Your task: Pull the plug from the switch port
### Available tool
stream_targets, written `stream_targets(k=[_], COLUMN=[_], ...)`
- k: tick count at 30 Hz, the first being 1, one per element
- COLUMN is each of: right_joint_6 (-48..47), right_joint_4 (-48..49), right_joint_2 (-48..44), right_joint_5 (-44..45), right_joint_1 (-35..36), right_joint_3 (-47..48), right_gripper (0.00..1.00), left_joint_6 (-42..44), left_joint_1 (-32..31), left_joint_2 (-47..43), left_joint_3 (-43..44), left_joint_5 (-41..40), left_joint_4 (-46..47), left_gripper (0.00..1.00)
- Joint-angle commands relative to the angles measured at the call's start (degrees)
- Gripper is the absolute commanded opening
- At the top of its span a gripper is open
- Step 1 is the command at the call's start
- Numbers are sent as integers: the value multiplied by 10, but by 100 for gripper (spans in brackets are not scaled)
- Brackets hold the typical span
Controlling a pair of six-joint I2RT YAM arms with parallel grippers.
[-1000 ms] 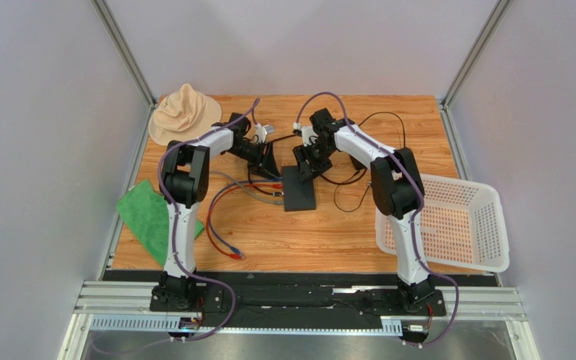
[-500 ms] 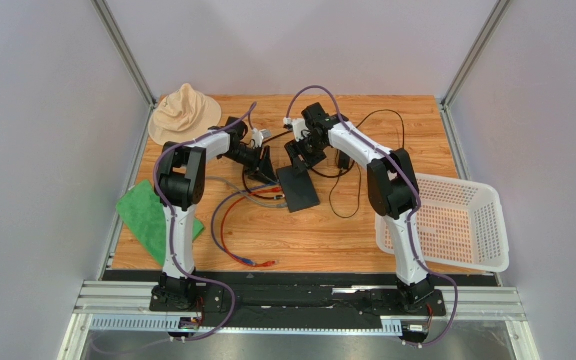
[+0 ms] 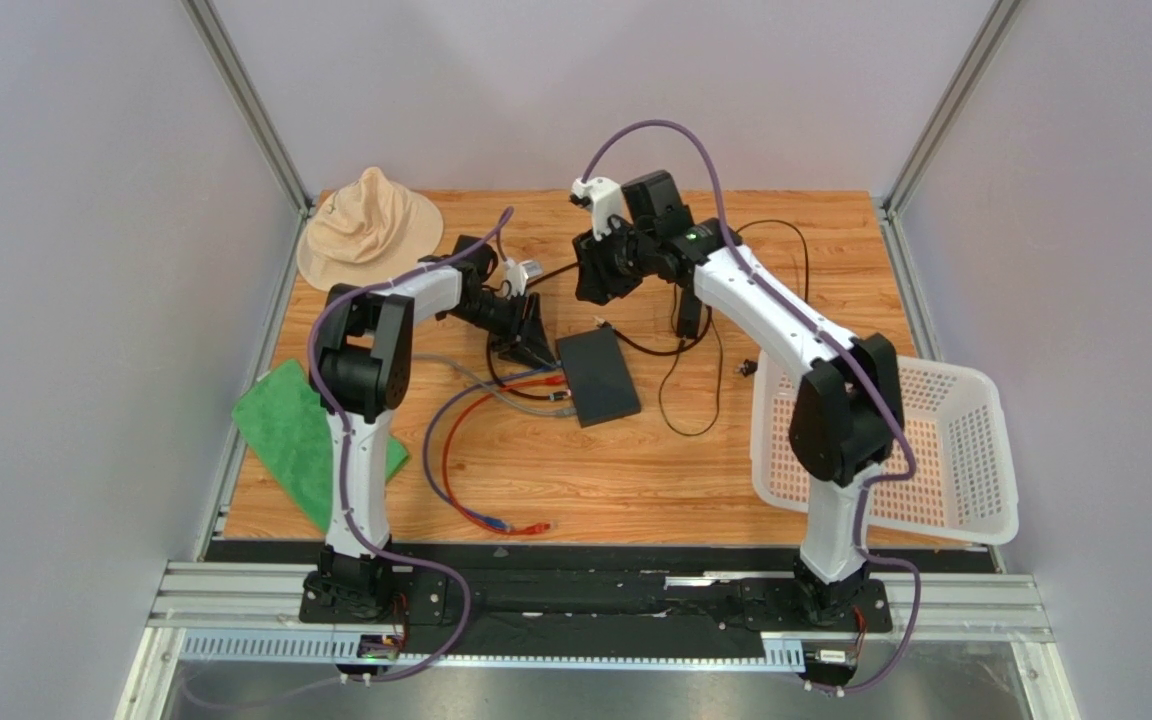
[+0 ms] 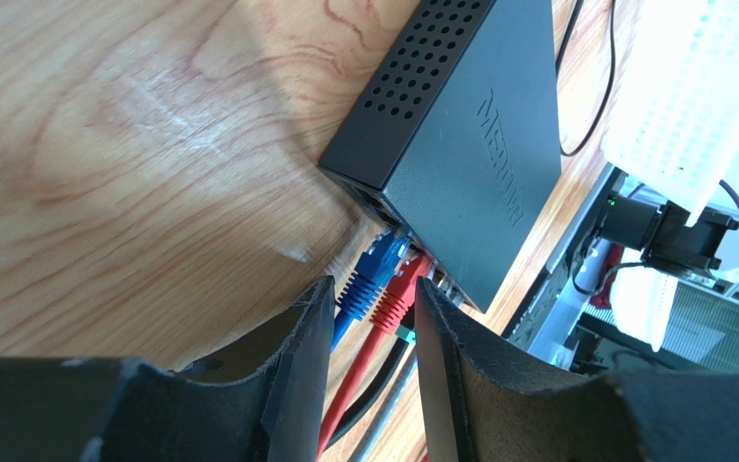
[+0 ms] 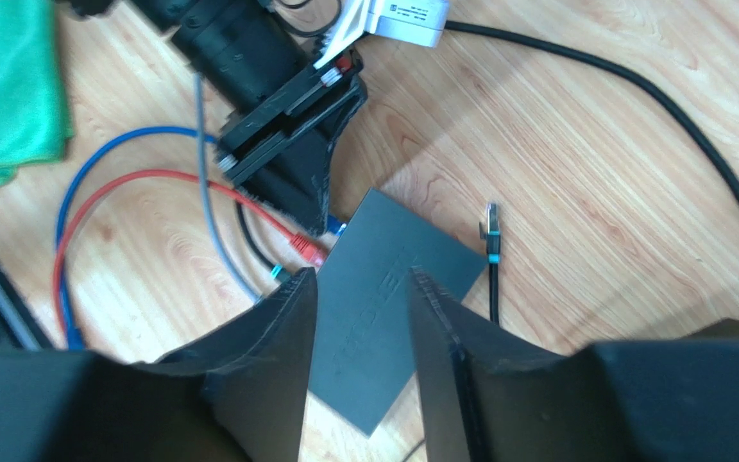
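The switch [image 3: 599, 375] is a flat black box lying mid-table, also seen from the wrists [image 4: 470, 125] [image 5: 383, 289]. A blue plug [image 4: 375, 269] and a red plug [image 4: 400, 294] sit side by side in its ports. My left gripper [image 3: 534, 342] is low at that edge. The left gripper [image 4: 373, 289] has its jaws open by the blue plug, with neither plug gripped. My right gripper [image 3: 597, 278] hangs open above the switch with nothing held [image 5: 362, 279].
Red and blue cables [image 3: 455, 450] loop toward the front. A loose black cable end [image 5: 490, 226] lies beside the switch, and a power adapter [image 3: 686, 312] sits behind it. A tan hat [image 3: 369, 225], a green cloth [image 3: 289, 428] and a white basket [image 3: 913, 443] lie around the edges.
The right gripper has lifted off the switch and risen toward the back. The switch turned a little and the cable loops swung forward. The left jaws have narrowed a little.
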Motion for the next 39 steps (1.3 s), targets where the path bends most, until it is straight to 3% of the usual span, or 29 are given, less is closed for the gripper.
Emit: stream_targets(k=[1,6,9,10,21,35,39], right_joint_6=[11,22,26,27,31,42,43], right_joint_4=[-29,1,-2,-7,-16,-15,-13], right_joint_2=[99,104,113,113,100,121,121], right_joint_5=[64,35,27,22,63,71,70], right_joint_1=[0,1,1,1,7,11,12], right_joint_3=[27,9,3,-5,-118,-125,-127], right_gripper=[36,23,2,0,0,0,0], left_joint_6=[3,10,6,2,-20,-2,3], left_joint_1=[-26,-38,-38,-38,-38,-62,-72], left_joint_2=[7,10,12,14,22,29,26], left_joint_3=[14,13,17,18,22,56,64], left_joint_5=[-31,-32,-34,-37,-17,-58,-92], left_joint_4=[-2,-9,-12,-14,-9,-47,-56], left_gripper=[45,45,45,45,45,42,47])
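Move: Some 17 cm below the right hand and about 6 cm back, with no offset to either side, lies the middle of the switch; the loose black plug lies about 2 cm ahead and 1 cm right of this hand, 18 cm down. From the left hand the blue plug is about 2 cm to the right, 1 cm back and 1 cm lower, the red plug 2 cm right and 3 cm back, equally low, and the switch's middle 7 cm right and 3 cm back. Down some 15 cm, with a smaller pull back of 3 to 4 cm, the right hand drops to the switch, shutting its half-open fingers on the way and tipping them about 20 degrees steeper, then holds the closed tips on the switch's top. The left hand shifts about 2.5 cm right and 1 cm back, keeping its half-open fingers close around the blue and red plugs. ##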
